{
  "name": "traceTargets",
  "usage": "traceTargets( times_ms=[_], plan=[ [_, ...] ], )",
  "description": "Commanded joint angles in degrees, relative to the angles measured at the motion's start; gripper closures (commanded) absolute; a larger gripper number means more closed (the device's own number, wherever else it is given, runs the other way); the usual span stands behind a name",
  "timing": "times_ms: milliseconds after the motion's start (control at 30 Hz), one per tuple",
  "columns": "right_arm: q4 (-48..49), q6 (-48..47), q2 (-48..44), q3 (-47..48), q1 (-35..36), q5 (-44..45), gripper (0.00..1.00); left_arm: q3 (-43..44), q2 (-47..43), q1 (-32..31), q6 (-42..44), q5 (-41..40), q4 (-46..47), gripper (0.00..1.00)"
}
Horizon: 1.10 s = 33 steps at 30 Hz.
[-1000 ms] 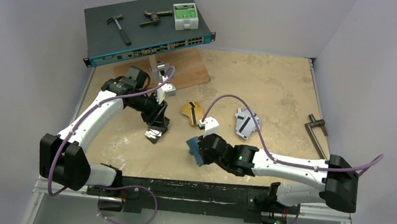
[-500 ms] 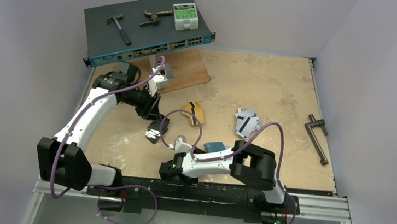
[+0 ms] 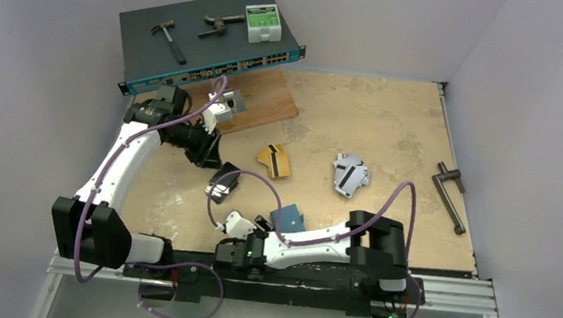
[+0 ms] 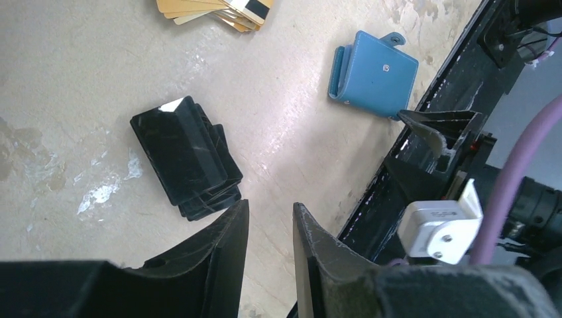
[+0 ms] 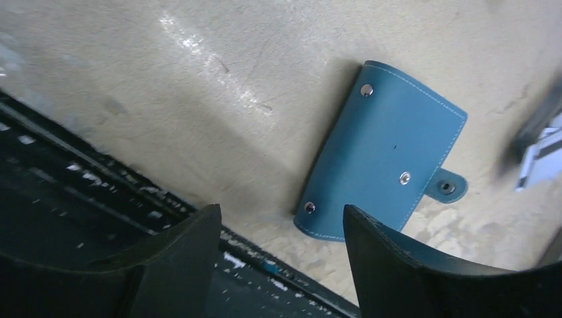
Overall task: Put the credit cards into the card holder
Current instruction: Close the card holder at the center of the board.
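Note:
The teal card holder lies closed and flat on the table near the front edge. My right gripper hovers open just left of it, over the table's edge, holding nothing. The credit cards lie in three piles: gold-orange cards, silver-grey cards, and a black stack. My left gripper hangs above and just behind the black stack, open by a narrow gap with nothing in it.
A network switch at the back left carries a hammer, a clamp and a white-green box. A wooden board lies beside it. A metal handle rests at the right. A black rail runs along the front edge.
My right gripper has let go of the card holder, opened, and swung toward the front edge. The holder now lies on the table. My left arm drew back a little.

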Motion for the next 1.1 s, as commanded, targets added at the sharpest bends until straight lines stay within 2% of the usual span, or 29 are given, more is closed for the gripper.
traceTargets(
  times_ms=[0, 100, 233, 433, 533, 567, 600, 633, 667, 700, 833, 1067],
  plan=[
    [9.30, 1.33, -11.13, -4.76, -3.01, -6.77, 0.37, 2.25, 0.48, 0.28, 1.77, 1.31, -0.11, 0.70],
    [14.44, 3.18, -23.24, -11.14, -8.00, -9.47, 0.45, 1.45, 0.32, -0.20, 3.11, 2.70, -0.16, 0.70],
    [18.81, 5.08, -36.44, -20.18, -16.98, -12.52, 0.49, -3.54, -4.75, -5.07, 11.92, 2.28, 1.71, 0.70],
    [19.36, 4.95, -37.95, -24.37, -27.62, -17.21, 0.47, -8.06, -16.55, -14.43, 29.65, -2.54, -1.39, 0.69],
    [21.40, 4.74, -36.80, -25.13, -29.40, -18.69, 0.49, -13.11, -25.63, -21.68, 38.39, -4.58, 2.33, 0.59],
    [22.17, 4.68, -36.37, -25.22, -29.75, -19.35, 0.49, -15.38, -28.10, -23.59, 41.66, -4.61, 3.45, 0.46],
    [22.83, 4.51, -35.82, -25.37, -30.19, -19.98, 0.50, -17.82, -29.91, -25.25, 45.03, -4.52, 4.51, 0.28],
    [23.33, 4.42, -35.30, -25.47, -30.69, -20.48, 0.50, -19.97, -31.26, -26.68, 48.01, -4.06, 5.65, 0.17],
    [23.72, 4.21, -34.67, -25.56, -31.10, -21.17, 0.50, -22.23, -32.15, -28.28, 50.69, -3.86, 7.11, 0.09],
    [23.95, 3.95, -33.96, -25.50, -31.44, -21.62, 0.52, -24.31, -32.71, -29.93, 50.81, -4.27, 10.53, 0.05],
    [25.01, 2.97, -33.56, -25.87, -32.54, -23.00, 0.57, -28.78, -29.88, -37.76, 46.04, -10.43, 22.51, 0.00],
    [26.58, 2.11, -33.68, -28.05, -34.05, -26.81, 0.61, -21.90, -13.83, -42.83, 47.15, -11.59, 24.23, 0.01]
  ],
)
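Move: The folded card holder lies about 8 cm ahead of the right hand, 5 cm to its right and 3 cm below. From that hand the gold cards are some 26 cm straight ahead, the silver cards 24 cm ahead and 21 cm right. From the left hand, the holder is roughly 6 cm back, 19 cm right and 17 cm below; the black cards are 4 cm ahead and 1 cm right, also below. The card holder is approached from both sides. The right hand lifts and arcs over it, forward about 10 cm and to the right, then sinks back partway towards the clasp, rolling clockwise and narrowing its fingers. The left hand swings back, right and finally down towards the holder, rolling some 80 degrees clockwise and opening wide. ##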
